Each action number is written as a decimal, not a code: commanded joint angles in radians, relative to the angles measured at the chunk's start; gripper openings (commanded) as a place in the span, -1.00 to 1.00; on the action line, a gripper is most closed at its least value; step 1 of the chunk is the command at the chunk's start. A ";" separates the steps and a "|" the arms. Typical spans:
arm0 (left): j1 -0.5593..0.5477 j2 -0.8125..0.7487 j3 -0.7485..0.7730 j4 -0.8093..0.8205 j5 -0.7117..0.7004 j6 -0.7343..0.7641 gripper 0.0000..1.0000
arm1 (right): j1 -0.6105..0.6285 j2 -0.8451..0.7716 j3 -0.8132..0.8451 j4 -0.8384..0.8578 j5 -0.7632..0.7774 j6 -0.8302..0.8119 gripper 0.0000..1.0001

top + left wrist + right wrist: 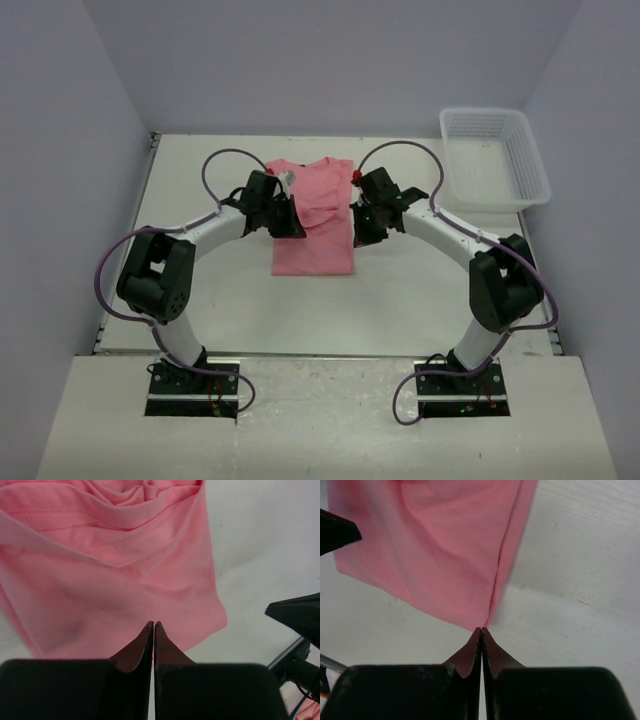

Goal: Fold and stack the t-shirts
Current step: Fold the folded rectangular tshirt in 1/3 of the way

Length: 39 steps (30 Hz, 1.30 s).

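One salmon-pink t-shirt [312,235] lies partly folded in the middle of the table, its upper part rumpled. My left gripper [291,224] sits over the shirt's left edge. In the left wrist view the left gripper [153,623] is shut, its tips against smooth fabric of the t-shirt [100,580], and no pinch shows. My right gripper [360,234] is at the shirt's right edge. In the right wrist view the right gripper [481,629] is shut and empty above a corner of the t-shirt [435,545], and a fold line runs straight toward its tips.
A white mesh basket [493,155] stands at the back right corner of the table. Both arms curve inward with purple cables looping above them. The right arm's gripper [300,612] shows in the left wrist view. The left arm's gripper [335,532] shows in the right wrist view.
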<state>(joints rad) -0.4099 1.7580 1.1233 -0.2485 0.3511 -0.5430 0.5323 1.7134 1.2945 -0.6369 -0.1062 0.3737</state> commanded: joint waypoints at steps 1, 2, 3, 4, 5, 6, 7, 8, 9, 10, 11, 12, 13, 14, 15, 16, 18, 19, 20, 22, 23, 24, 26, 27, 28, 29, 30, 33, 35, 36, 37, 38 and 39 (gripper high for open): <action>0.002 -0.028 0.013 0.077 0.106 -0.012 -1.00 | 0.032 -0.028 -0.027 0.100 -0.053 0.037 -1.00; -0.001 -0.025 0.012 0.083 0.112 -0.015 -1.00 | 0.038 -0.021 -0.027 0.103 -0.052 0.042 -1.00; -0.001 -0.022 0.004 0.089 0.120 -0.015 -1.00 | 0.052 0.000 -0.015 0.100 -0.072 0.041 -1.00; -0.001 -0.015 0.003 0.092 0.124 -0.015 -1.00 | 0.061 0.012 -0.008 0.098 -0.072 0.037 -1.00; -0.001 0.003 0.003 0.098 0.132 -0.015 -1.00 | 0.069 0.024 -0.003 0.101 -0.081 0.040 -1.00; -0.001 0.015 0.006 0.106 0.141 -0.018 -1.00 | 0.077 0.035 0.002 0.106 -0.085 0.045 -1.00; -0.001 0.026 0.006 0.117 0.150 -0.023 -1.00 | 0.092 0.063 0.018 0.106 -0.093 0.050 -1.00; 0.000 0.050 0.007 0.130 0.155 -0.026 -1.00 | 0.098 0.077 0.026 0.108 -0.095 0.057 -1.00; -0.001 0.066 0.013 0.138 0.157 -0.035 -1.00 | 0.106 0.087 0.040 0.111 -0.096 0.065 -1.00; -0.001 0.080 0.019 0.143 0.160 -0.038 -1.00 | 0.110 0.109 0.048 0.112 -0.101 0.068 -1.00; -0.001 0.105 0.026 0.150 0.166 -0.040 -1.00 | 0.113 0.117 0.054 0.112 -0.102 0.070 -1.00; -0.001 0.119 0.035 0.153 0.163 -0.040 -1.00 | 0.116 0.127 0.069 0.111 -0.101 0.070 -1.00; -0.001 0.130 0.041 0.158 0.163 -0.040 -1.00 | 0.118 0.136 0.077 0.108 -0.102 0.068 -1.00; -0.001 0.153 0.056 0.161 0.164 -0.038 -1.00 | 0.117 0.150 0.084 0.105 -0.102 0.068 -1.00; -0.001 0.164 0.062 0.161 0.163 -0.040 -1.00 | 0.118 0.156 0.097 0.103 -0.099 0.068 -1.00; -0.001 0.187 0.070 0.166 0.163 -0.038 -1.00 | 0.117 0.169 0.103 0.100 -0.102 0.067 -1.00; -0.001 0.207 0.098 0.170 0.157 -0.037 -1.00 | 0.117 0.186 0.124 0.091 -0.101 0.067 -1.00; -0.001 0.228 0.108 0.173 0.155 -0.032 -1.00 | 0.118 0.192 0.129 0.088 -0.104 0.065 -1.00; -0.001 0.238 0.134 0.172 0.155 -0.023 -1.00 | 0.117 0.201 0.132 0.086 -0.104 0.065 -1.00; 0.003 0.265 0.161 0.170 0.154 -0.018 -1.00 | 0.117 0.206 0.135 0.086 -0.105 0.064 -1.00; 0.003 0.274 0.182 0.189 0.161 -0.017 -1.00 | 0.117 0.212 0.137 0.083 -0.104 0.062 -1.00; 0.006 0.284 0.196 0.193 0.163 -0.014 -1.00 | 0.118 0.215 0.140 0.080 -0.099 0.062 -1.00; 0.017 0.317 0.243 0.190 0.169 -0.011 -1.00 | 0.117 0.216 0.140 0.074 -0.096 0.060 -1.00; 0.028 0.330 0.253 0.193 0.175 -0.012 -1.00 | 0.118 0.218 0.140 0.072 -0.090 0.062 -1.00; 0.034 0.351 0.265 0.204 0.189 -0.017 -1.00 | 0.117 0.218 0.138 0.069 -0.084 0.062 -1.00; 0.040 0.363 0.288 0.207 0.193 -0.021 -1.00 | 0.118 0.221 0.141 0.063 -0.078 0.062 -1.00; 0.052 0.377 0.303 0.204 0.193 -0.021 -1.00 | 0.117 0.226 0.146 0.056 -0.075 0.062 -1.00; 0.094 0.426 0.358 0.201 0.213 -0.008 -1.00 | 0.117 0.221 0.138 0.054 -0.070 0.059 -1.00; 0.138 0.448 0.421 0.195 0.210 0.015 -1.00 | 0.118 0.218 0.129 0.054 -0.069 0.059 -1.00; 0.154 0.486 0.455 0.184 0.224 0.024 -1.00 | 0.117 0.212 0.124 0.057 -0.069 0.062 -1.00; 0.169 0.512 0.524 0.177 0.238 0.041 -1.00 | 0.118 0.207 0.120 0.060 -0.073 0.062 -1.00; 0.192 0.537 0.562 0.175 0.252 0.051 -0.98 | 0.120 0.203 0.108 0.062 -0.079 0.062 -1.00; 0.203 0.591 0.643 0.167 0.300 0.064 -0.96 | 0.121 0.183 0.101 0.071 -0.076 0.062 -1.00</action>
<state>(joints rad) -0.2668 2.2799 1.6070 -0.0986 0.5694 -0.5362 0.6491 1.9327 1.3987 -0.5732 -0.1928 0.4294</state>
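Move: Below the left hand lies the folded-up flap of the t-shirt, some 5 cm down; the flap's wavy hem edge runs about 6 cm ahead of this hand and 4 cm to its right, with the collar end around 19 cm ahead, 4 cm to the right. From the right hand, the shirt's near right corner is roughly 6 cm back, 1 cm left and 5 cm down, and the hem edge's middle about 8 cm ahead and 11 cm left. Sliding in about 7 cm to the left while sinking some 4 cm, the right hand brings its shut fingers onto the flap just inside the near right corner and stays there. The left hand, also shut, sinks about 5 cm with a slight shift right, then strokes forward some 12 cm across the flap towards the collar end, away from the right hand. ##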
